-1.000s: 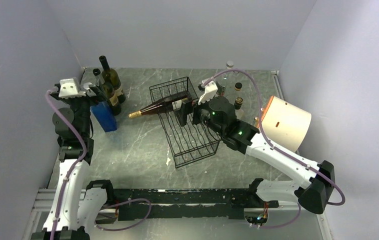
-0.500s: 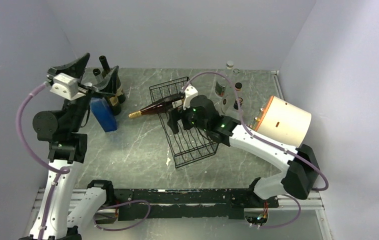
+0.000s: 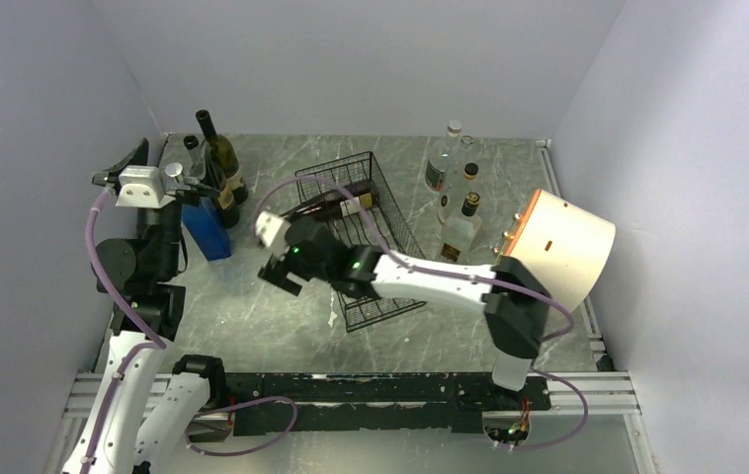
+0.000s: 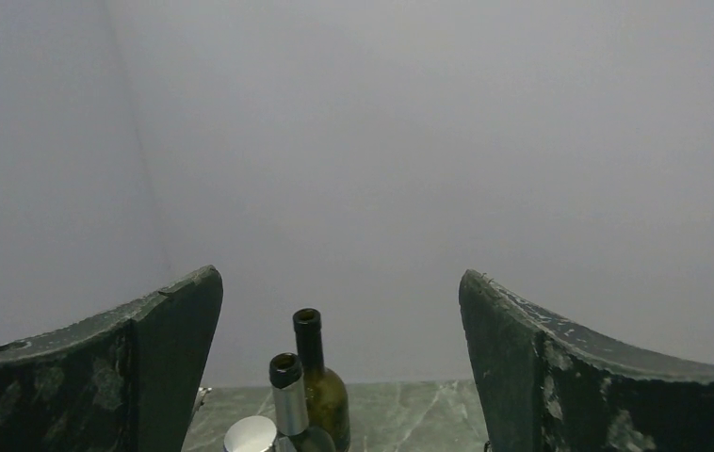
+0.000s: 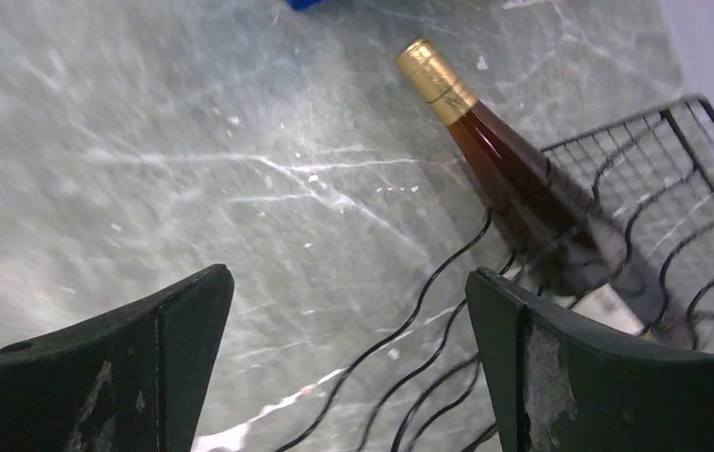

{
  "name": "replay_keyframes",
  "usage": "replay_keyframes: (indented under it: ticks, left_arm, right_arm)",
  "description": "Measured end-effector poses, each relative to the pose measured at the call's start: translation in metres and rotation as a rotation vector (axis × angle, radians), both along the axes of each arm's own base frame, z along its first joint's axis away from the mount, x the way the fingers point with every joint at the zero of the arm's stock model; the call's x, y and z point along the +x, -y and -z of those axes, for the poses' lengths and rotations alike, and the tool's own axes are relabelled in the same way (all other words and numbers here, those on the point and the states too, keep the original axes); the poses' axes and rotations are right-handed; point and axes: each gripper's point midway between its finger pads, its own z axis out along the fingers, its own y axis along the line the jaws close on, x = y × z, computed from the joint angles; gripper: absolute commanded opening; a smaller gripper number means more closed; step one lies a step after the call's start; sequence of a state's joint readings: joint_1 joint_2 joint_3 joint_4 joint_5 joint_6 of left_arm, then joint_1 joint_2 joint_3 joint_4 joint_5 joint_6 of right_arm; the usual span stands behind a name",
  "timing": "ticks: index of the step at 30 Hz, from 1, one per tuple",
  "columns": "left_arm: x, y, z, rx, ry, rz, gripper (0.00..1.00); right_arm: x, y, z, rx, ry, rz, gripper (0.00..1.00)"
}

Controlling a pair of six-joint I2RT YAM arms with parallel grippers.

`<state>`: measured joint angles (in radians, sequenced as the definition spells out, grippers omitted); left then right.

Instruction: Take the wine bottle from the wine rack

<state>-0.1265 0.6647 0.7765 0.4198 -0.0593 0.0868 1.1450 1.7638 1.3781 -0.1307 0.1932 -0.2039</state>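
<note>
The wine bottle (image 3: 336, 205), amber with a gold cap (image 5: 436, 80), lies across the far end of the black wire wine rack (image 3: 382, 286), its neck sticking out to the left. My right gripper (image 3: 282, 273) hangs open over the table just left of the rack, near the bottle's neck and touching nothing. In the right wrist view its jaws (image 5: 346, 276) stand wide, with the bottle (image 5: 523, 184) and the rack's wavy wires (image 5: 429, 282) ahead to the right. My left gripper (image 3: 165, 168) is open beside the dark bottles at the back left, empty (image 4: 339, 275).
Dark green bottles (image 3: 220, 158) and a blue container (image 3: 208, 227) stand at the back left, under my left gripper. Clear bottles (image 3: 457, 197) stand at the back right. A cream cylinder (image 3: 563, 242) lies against the right wall.
My right arm has swung left across the rack, from above the bottle's body to the table by its neck. My left arm rose. Both grippers stay open.
</note>
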Motion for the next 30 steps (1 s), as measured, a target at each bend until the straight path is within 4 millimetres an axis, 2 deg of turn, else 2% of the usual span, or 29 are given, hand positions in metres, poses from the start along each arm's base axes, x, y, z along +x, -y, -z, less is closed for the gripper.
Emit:
replay_keyframes:
  ticks: [3, 5, 8, 10, 12, 17, 25, 30]
  left_arm:
    - [0.000, -0.006, 0.000, -0.014, 0.002, -0.032, 0.97]
    - [0.001, -0.009, 0.001, -0.015, 0.001, -0.046, 0.97]
    - [0.001, -0.014, 0.002, -0.020, -0.002, -0.074, 0.97]
    - [0.001, -0.018, 0.003, -0.027, -0.002, -0.098, 0.98]
    - [0.001, -0.022, 0.006, -0.035, -0.004, -0.121, 0.97]
    - [0.005, -0.027, 0.011, -0.040, -0.014, -0.149, 0.97]
    - [0.005, -0.030, 0.013, -0.037, -0.017, -0.168, 0.96]
    - [0.004, -0.031, 0.012, -0.037, -0.013, -0.173, 0.96]
  right_arm:
    - [0.001, -0.013, 0.035, -0.172, 0.154, -0.121, 1.00]
    - [0.010, -0.018, 0.059, -0.280, 0.245, -0.184, 1.00]
    - [0.030, -0.021, 0.086, -0.394, 0.338, -0.238, 1.00]
    - [0.049, -0.025, 0.096, -0.437, 0.392, -0.252, 1.00]
    - [0.071, -0.029, 0.100, -0.467, 0.455, -0.247, 1.00]
    - [0.117, -0.044, 0.095, -0.517, 0.624, -0.203, 1.00]
    - [0.144, -0.053, 0.120, -0.604, 0.741, -0.240, 1.00]
    - [0.167, -0.056, 0.117, -0.608, 0.807, -0.215, 0.96]
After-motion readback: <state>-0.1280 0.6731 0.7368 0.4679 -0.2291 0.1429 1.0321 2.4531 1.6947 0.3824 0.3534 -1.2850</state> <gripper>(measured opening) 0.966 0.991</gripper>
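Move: The neck of the lying wine bottle is about 17 cm ahead of my right hand, 5 cm to its left and 12 cm below. The bottle's middle is some 20 cm ahead and 4 cm right. The wine rack's middle is about 13 cm ahead and 14 cm right, and the standing blue bottle about 11 cm ahead and 19 cm left. From my raised left hand, that neck is roughly 14 cm ahead, 10 cm right and 39 cm below. I first dip my open right hand about 10 cm, then sweep it some 17 cm forward and a little left, to the gold-capped neck, rolling the wrist about 60 degrees so its left side goes down, until the open fingers straddle the neck without closing. My left hand, still open and empty, eases about 3 cm left and turns slightly counter-clockwise. ##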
